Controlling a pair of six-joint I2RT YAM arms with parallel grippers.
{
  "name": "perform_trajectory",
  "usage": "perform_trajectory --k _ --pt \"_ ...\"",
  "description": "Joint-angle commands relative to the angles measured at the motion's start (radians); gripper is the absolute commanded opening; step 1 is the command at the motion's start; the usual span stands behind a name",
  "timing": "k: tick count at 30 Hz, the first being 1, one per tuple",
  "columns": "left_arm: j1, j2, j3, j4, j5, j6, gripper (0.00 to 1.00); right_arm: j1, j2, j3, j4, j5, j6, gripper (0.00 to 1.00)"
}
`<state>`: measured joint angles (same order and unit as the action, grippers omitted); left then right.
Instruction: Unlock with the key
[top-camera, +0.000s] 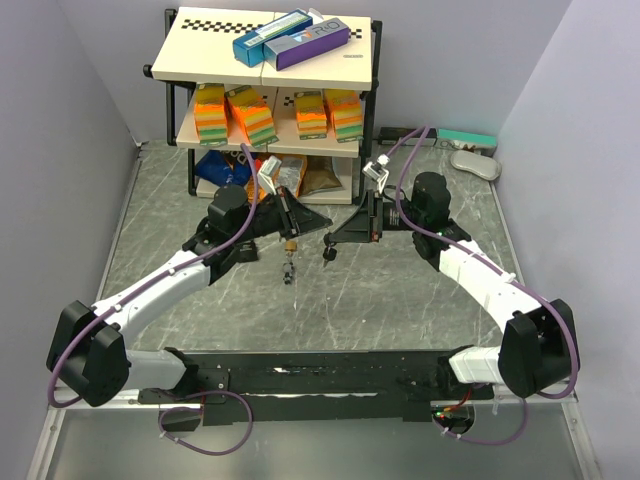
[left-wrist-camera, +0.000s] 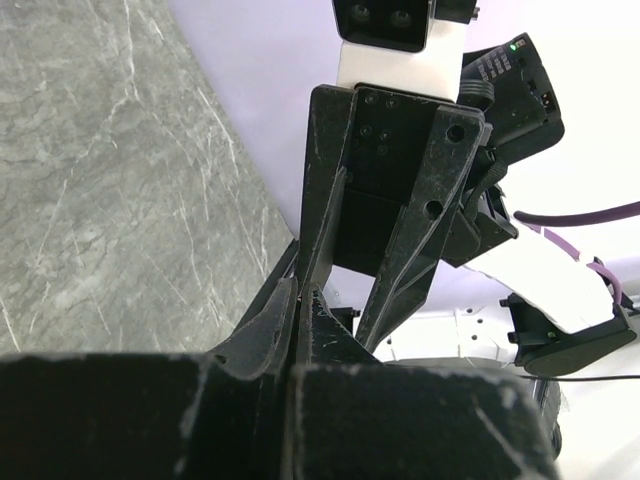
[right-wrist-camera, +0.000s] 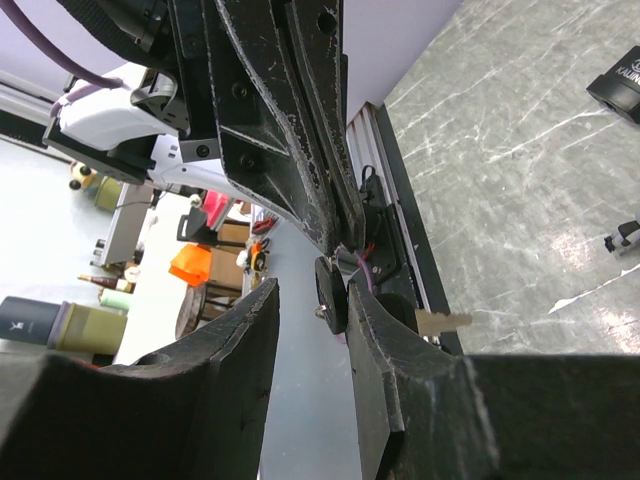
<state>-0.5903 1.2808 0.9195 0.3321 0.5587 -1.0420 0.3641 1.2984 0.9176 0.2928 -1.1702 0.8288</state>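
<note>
In the top view my left gripper (top-camera: 290, 234) hangs over mid-table, shut on a small black key (top-camera: 289, 246). The key dangles at the gripper tips. My right gripper (top-camera: 328, 242) faces it from the right, a short gap apart. In the right wrist view the right gripper (right-wrist-camera: 312, 290) is open. A black round key head (right-wrist-camera: 330, 293) stands edge-on between the fingers, against the right-hand finger (right-wrist-camera: 385, 360). A pale key blade (right-wrist-camera: 443, 320) sticks out beyond that finger. The left gripper (left-wrist-camera: 300, 290) shows its fingers pressed together, and the key is hidden there.
A three-tier shelf (top-camera: 265, 95) at the back carries blue and purple boxes (top-camera: 290, 40) and orange packs (top-camera: 240, 115). A grey flat object (top-camera: 475, 163) lies at the back right. The black base rail (top-camera: 310, 375) runs along the near edge.
</note>
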Motion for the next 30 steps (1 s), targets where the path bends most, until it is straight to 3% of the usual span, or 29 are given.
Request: perform_trajectory --k 1,10,13,17,20,22,23,24,25,28,30 --pt "0.007 -0.035 -0.005 0.054 -0.014 -0.01 0.01 0.012 0.004 -0.009 0.052 -0.009 -0.008 0.41" --pt "0.007 -0.032 -0.008 0.07 -0.005 -0.026 0.01 0.013 0.007 -0.017 0.065 -0.002 -0.007 0.42" --pt "0.009 -0.035 -0.01 0.07 -0.008 -0.026 0.01 0.012 0.009 -0.016 0.065 -0.002 -0.008 0.32" --pt "0.009 -0.035 -0.005 0.062 -0.01 -0.018 0.01 0.015 0.006 -0.02 0.081 -0.002 0.001 0.03" --pt "0.009 -0.037 -0.001 0.044 -0.02 -0.007 0.01 0.015 0.004 -0.026 0.103 0.0 0.018 0.0" --pt "0.009 -0.04 0.005 0.025 -0.032 0.013 0.14 0.013 0.001 -0.029 0.12 0.0 0.032 0.0" --pt "0.01 -0.043 0.015 -0.004 -0.037 0.022 0.26 0.013 0.001 -0.037 0.144 -0.002 0.05 0.0" --pt "0.012 -0.044 0.019 -0.024 -0.046 0.033 0.61 0.012 -0.004 -0.04 0.149 0.006 0.056 0.0" --pt "0.014 -0.05 0.025 -0.054 -0.083 0.065 0.74 0.006 -0.014 -0.04 0.138 0.017 0.055 0.0" --pt "0.02 -0.09 0.048 -0.236 -0.219 0.129 0.97 -0.011 -0.048 -0.014 -0.045 0.101 -0.041 0.0" --pt "0.032 -0.126 0.048 -0.359 -0.376 0.141 0.97 -0.016 -0.07 0.047 -0.302 0.221 -0.208 0.0"
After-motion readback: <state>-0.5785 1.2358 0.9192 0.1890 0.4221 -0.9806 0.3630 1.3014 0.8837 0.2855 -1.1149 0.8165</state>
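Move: The key is still pinched in the left fingertips, its middle about 2 cm below that hand's grip point. From the right hand it is practically between the half-open fingers, 1 cm ahead, 1 cm left and about 2 cm down. From the right hand, down on the table some 24 cm below, the brass padlock lies about 9 cm ahead and 9 cm left, and the black padlock about 8 cm ahead and 19 cm left. The right fingers close from half open and pinch the key while the left still holds it, the right hand having sunk barely 1 cm. Only then do the left fingers spring wide open and let go, and the left hand starts away to its left, forward and down by about 3 cm, rolling slightly. The right keeps its grip and dips another 1 cm at the end. ##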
